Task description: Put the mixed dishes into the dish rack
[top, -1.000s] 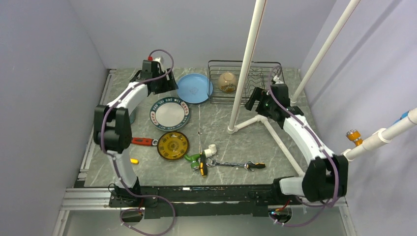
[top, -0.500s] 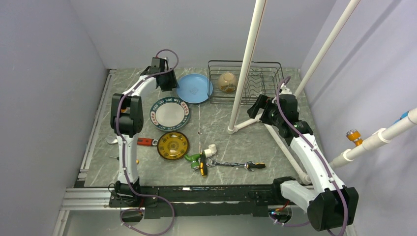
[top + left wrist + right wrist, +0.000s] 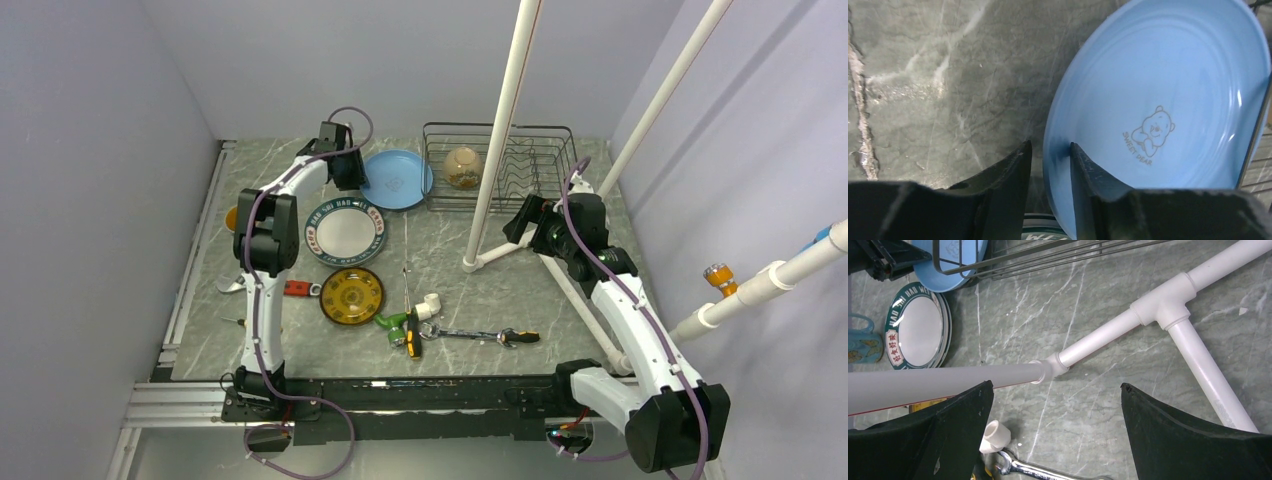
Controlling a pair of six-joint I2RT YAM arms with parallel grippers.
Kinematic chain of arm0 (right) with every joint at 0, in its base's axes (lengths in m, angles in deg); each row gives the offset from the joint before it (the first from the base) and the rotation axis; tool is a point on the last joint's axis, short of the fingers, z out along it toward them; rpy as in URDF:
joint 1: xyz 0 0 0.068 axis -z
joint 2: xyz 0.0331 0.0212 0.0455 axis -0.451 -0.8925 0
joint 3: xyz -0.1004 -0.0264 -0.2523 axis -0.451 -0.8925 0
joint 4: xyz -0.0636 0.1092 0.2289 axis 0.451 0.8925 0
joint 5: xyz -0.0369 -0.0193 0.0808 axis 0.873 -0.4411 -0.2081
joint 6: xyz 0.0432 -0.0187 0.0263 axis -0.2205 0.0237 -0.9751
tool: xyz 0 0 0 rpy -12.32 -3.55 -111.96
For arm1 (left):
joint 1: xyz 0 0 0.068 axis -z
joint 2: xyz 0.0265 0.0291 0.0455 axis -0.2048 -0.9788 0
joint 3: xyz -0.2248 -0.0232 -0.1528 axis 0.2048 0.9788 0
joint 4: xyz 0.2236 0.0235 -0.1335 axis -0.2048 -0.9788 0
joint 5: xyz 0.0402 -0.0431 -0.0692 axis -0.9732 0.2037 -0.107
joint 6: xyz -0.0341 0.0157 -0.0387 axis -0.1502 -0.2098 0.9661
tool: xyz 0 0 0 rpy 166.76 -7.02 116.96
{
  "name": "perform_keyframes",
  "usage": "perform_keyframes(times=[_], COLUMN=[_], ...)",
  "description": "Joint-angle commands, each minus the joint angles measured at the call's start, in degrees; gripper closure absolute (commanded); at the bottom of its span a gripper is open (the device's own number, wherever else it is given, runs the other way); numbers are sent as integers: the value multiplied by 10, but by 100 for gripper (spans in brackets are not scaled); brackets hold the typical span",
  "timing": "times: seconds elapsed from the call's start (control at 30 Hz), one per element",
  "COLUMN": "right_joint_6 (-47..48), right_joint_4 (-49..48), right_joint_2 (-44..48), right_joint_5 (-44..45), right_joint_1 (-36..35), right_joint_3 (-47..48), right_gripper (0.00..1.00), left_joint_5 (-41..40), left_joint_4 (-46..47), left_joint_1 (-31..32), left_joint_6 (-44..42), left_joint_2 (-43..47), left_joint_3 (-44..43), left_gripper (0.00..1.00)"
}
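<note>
A light-blue plate (image 3: 398, 180) (image 3: 1158, 90) rests with its right edge against the black wire dish rack (image 3: 550, 127). My left gripper (image 3: 350, 172) (image 3: 1050, 144) straddles the plate's left rim. One finger lies on the plate's inner face, and a narrow gap shows between the other finger and the rim, so it is still open. A tan-speckled bowl (image 3: 462, 167) sits in the rack. The green-rimmed white plate (image 3: 345, 230) and the yellow-centred plate (image 3: 352, 295) lie flat on the table. The teal mug (image 3: 860, 345) stands left of them. My right gripper (image 3: 524, 218) (image 3: 1056, 385) hangs wide open and empty.
A white pipe frame (image 3: 500, 140) rises in front of the rack, and its base pipes (image 3: 1098, 337) run under my right gripper. A wrench (image 3: 470, 333), screwdrivers (image 3: 410, 335), a red-handled tool (image 3: 292, 288) and a white pipe fitting (image 3: 430, 305) lie near the front. Walls close both sides.
My left gripper has moved right to the blue plate's rim, and its jaws have narrowed around it. The right arm shifted only slightly, then held still.
</note>
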Motion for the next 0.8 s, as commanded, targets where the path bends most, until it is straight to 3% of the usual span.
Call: perform_keyframes(times=[0.0, 0.2, 0.47, 0.77], right_joint_6=[7, 9, 11, 22], right_joint_4=[1, 1, 3, 13], right_joint_2=[12, 13, 7, 13], right_joint_5=[3, 4, 9, 33], right_joint_1=[-2, -2, -2, -2], right_joint_3=[-4, -5, -7, -5], right_gripper=[0, 0, 0, 0], left_joint_5=[-36, -99, -141, -113], left_joint_4=[-28, -56, -87, -102], left_joint_1=[10, 8, -7, -29], left_joint_6=[-13, -44, -76, -57], left_joint_2=[-17, -4, 30, 116], left_joint_3=[-45, -42, -42, -30], left_gripper=[65, 83, 100, 100])
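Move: The left hand is already low at the left rim of the blue plate, with one finger over the rim. The plate's middle lies about 9 cm to its right and 1 cm ahead. The white plate with the patterned rim sits some 13 cm back and 4 cm left. The dish rack's middle is roughly 35 cm right and 4 cm ahead. From the right hand the blue plate is some 23 cm ahead, 28 cm left and 15 cm below. The left fingers close and pinch the blue plate's left rim, the hand barely moving meanwhile. Keeping that grip, the hand then draws the plate left, away from the dish rack, by about 5 cm and raises it some 4 cm, picking up speed, while the wrist rolls about 10 degrees so that its left side rises. ##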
